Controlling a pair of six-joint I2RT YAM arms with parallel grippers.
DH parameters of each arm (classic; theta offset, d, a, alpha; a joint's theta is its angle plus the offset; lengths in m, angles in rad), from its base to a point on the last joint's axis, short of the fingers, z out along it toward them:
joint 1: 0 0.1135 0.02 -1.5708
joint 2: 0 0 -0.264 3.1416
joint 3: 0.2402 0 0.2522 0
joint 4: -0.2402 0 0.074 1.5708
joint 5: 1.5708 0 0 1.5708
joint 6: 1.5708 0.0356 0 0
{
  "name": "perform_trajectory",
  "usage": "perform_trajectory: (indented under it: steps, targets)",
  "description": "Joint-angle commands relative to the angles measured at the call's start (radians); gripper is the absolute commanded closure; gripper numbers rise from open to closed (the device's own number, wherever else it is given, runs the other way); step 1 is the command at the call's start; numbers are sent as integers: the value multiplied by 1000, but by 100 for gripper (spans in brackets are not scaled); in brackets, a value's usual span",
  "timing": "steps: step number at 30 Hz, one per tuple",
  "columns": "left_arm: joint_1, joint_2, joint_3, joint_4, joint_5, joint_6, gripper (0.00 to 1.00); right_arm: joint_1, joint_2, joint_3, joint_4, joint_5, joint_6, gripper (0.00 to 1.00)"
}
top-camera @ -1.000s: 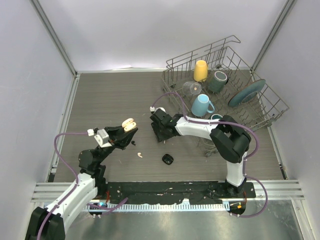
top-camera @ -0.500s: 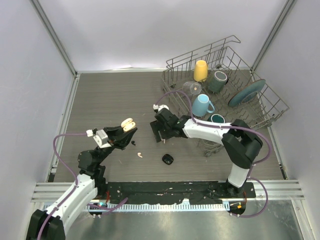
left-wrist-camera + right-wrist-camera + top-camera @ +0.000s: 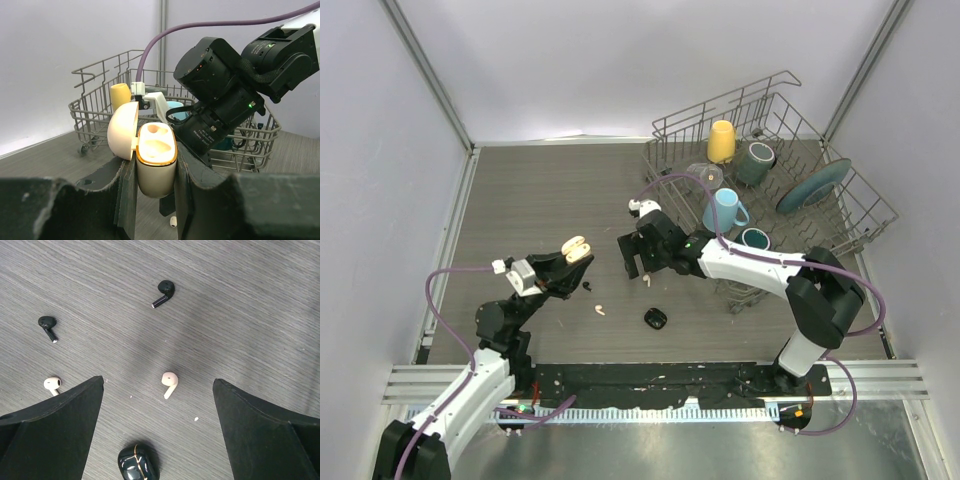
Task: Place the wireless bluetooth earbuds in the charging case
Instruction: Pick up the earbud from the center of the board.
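Note:
My left gripper (image 3: 155, 172) is shut on an open cream charging case (image 3: 156, 159), held upright above the table with its lid (image 3: 122, 131) swung to the left. From above, the case (image 3: 577, 246) sits at the left gripper (image 3: 574, 256). My right gripper (image 3: 157, 382) hangs open over the table with nothing between its fingers. Below it lie two cream earbuds (image 3: 169, 383) (image 3: 52, 384) and two black earbuds (image 3: 163, 292) (image 3: 48, 326). From above the right gripper (image 3: 638, 262) stands just right of the case.
A shut black case with gold veins (image 3: 138, 463) lies near the front (image 3: 655, 319). A wire dish rack (image 3: 840, 215) at the back right holds a yellow mug (image 3: 721, 140), a blue mug (image 3: 724, 211), a dark cup and a teal plate.
My right gripper's jaws have opened wide and it has risen. The left gripper and the cream case have stayed put.

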Motion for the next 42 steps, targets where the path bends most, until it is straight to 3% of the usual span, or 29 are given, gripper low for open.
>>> perform_trajectory:
  steps: [1,7,11,19,20,42]
  targets:
    - [7,-9,-16,24,-15,25,100,-7,-26,7,30,-43,10,6]
    - [5,-9,-15,22,-14,26,100,-7,20,24,-11,-47,-61,20]
    - [7,-11,-15,19,-14,28,100,-7,27,7,-22,-41,-127,39]
    - [7,3,-11,22,-15,29,100,-7,83,13,-37,-44,-119,49]
    - [7,5,-11,22,-15,31,100,-7,87,15,-39,-47,-115,55]
    - [5,-3,-15,11,-15,31,100,-7,165,49,-22,-72,-96,57]
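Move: The white earbud lies almost under the right hand, about 8 cm below, 1 cm back and 1 cm to its right. Around it, counted from that hand, a black earbud is some 6 cm ahead and 4 cm left, the other black one 13 cm left and 2 cm back, and the black case 10 cm back and 3 cm right. From the left hand that white earbud lies roughly 13 cm right, 6 cm ahead and 24 cm down. No contact can be made out. The right hand comes down about 6.5 cm onto the white earbud, easing back a little as it goes; its fingers close from wide open to a bit under half, one on each side of the earbud. The wrist tips some 10 degrees steeper and turns slightly counter-clockwise, and the descent slows to almost nothing just over the board. ##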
